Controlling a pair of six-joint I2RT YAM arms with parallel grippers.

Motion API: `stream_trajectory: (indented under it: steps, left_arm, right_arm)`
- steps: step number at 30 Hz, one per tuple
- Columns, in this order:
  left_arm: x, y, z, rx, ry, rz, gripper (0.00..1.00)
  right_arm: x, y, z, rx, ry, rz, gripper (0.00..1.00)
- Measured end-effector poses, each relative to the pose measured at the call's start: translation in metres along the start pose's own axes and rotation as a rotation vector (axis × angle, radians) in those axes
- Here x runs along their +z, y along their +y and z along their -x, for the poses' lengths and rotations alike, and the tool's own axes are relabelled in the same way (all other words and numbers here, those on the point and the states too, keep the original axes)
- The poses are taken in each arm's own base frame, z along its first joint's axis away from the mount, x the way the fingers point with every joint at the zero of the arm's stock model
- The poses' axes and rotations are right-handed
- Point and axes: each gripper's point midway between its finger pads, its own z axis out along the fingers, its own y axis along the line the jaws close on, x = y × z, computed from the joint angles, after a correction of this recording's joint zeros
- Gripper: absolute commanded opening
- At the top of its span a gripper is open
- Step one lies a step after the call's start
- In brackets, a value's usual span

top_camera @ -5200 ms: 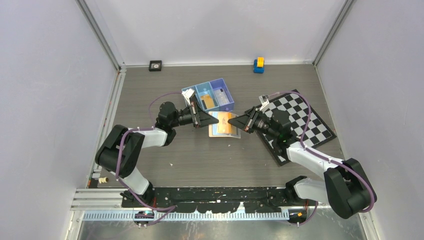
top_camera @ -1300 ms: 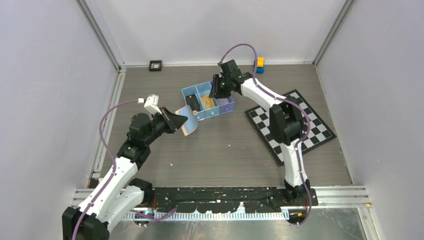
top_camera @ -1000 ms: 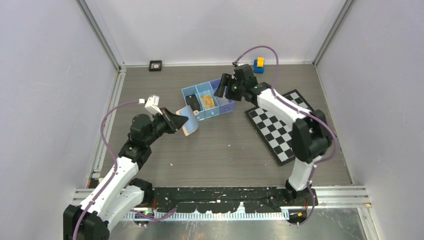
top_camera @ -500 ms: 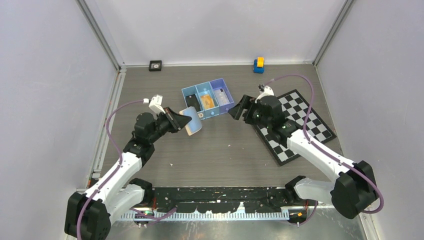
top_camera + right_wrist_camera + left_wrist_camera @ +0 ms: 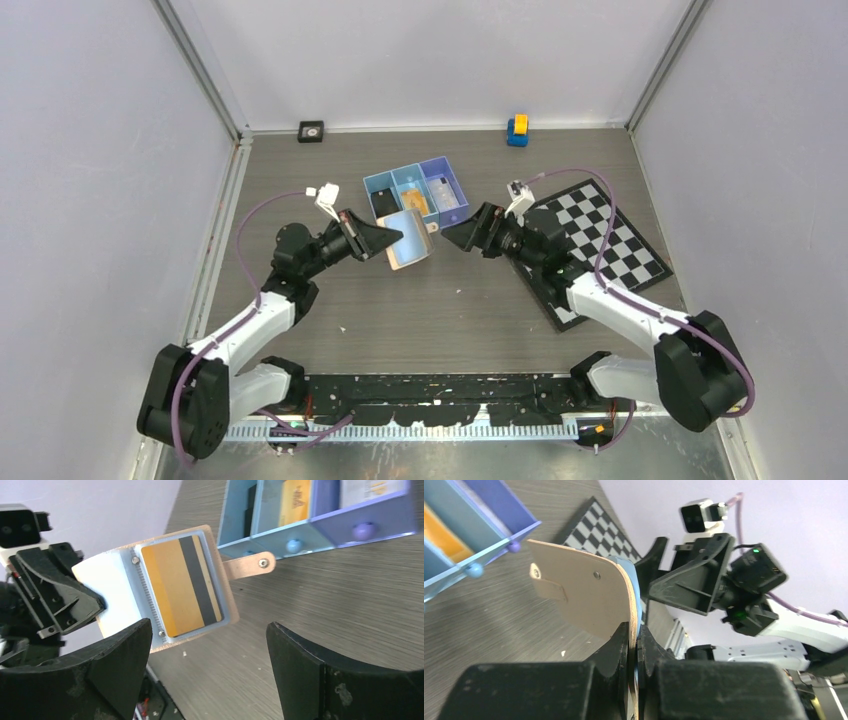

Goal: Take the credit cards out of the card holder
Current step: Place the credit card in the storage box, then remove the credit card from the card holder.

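Observation:
The tan card holder [image 5: 410, 250] hangs open above the table, my left gripper [image 5: 386, 240] shut on its edge. In the left wrist view both black fingers clamp the holder [image 5: 584, 595] edge-on. Its blue inner side faces the right wrist view, with an orange credit card [image 5: 180, 585] with a dark stripe in its sleeve and the snap tab [image 5: 250, 565] sticking out. My right gripper [image 5: 453, 237] is just right of the holder, pointed at it, open and empty [image 5: 207, 675]. A black card [image 5: 250, 505], an orange card [image 5: 295, 497] and a pale card [image 5: 370, 487] lie in the tray.
The blue three-compartment tray [image 5: 372, 186] sits just behind the holder. A checkered mat [image 5: 600, 240] lies under the right arm. A yellow-and-blue toy [image 5: 517, 130] and a small black square [image 5: 311, 131] stand by the back wall.
My right gripper has come back from the tray to face the holder and has opened wide. The left gripper has carried the holder right, toward the middle.

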Motion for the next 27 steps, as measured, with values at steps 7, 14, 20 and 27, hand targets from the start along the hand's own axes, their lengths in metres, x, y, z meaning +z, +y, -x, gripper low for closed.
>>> stream_trajectory:
  steps: [7,14,20,27]
  left_arm:
    - [0.001,-0.027,0.004,0.004,0.000,-0.142,0.00]
    - [-0.003,-0.045,0.008,0.015,-0.009,-0.217,0.00]
    - [-0.007,-0.050,0.008,0.011,-0.023,-0.242,0.00]
    - [-0.008,-0.058,0.013,0.001,-0.052,-0.285,0.00]
  right_arm:
    - [0.011,0.009,-0.011,0.117,0.036,0.111,0.89]
    - [0.006,-0.001,0.010,0.249,-0.050,0.174,0.89]
    - [0.018,-0.013,0.009,0.456,-0.044,0.264,0.90]
    - [0.012,0.014,0.017,0.530,-0.039,0.406,0.89]
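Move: The credit cards still in the card holder sit about 7 cm to the right hand's left, some 2 cm back and 3 cm above it; the card holder's middle is about 10 cm left, 2 cm back and 4 cm up. The storage box is some 17 cm ahead, 10 cm left and 17 cm below. From the left hand, which grips the card holder, the cards are roughly 5 cm to the right, about level both ways. The card holder, kept pinched by the left fingers, is lifted about 5 cm and drawn slightly back, its gripping fingertips tipping up. Beside it the open, empty right hand wavers a couple of centimetres forward and back, ending slightly higher; it rolls its left side up some 30 degrees and brings its fingertips up from their downward slant, without touching the cards. ##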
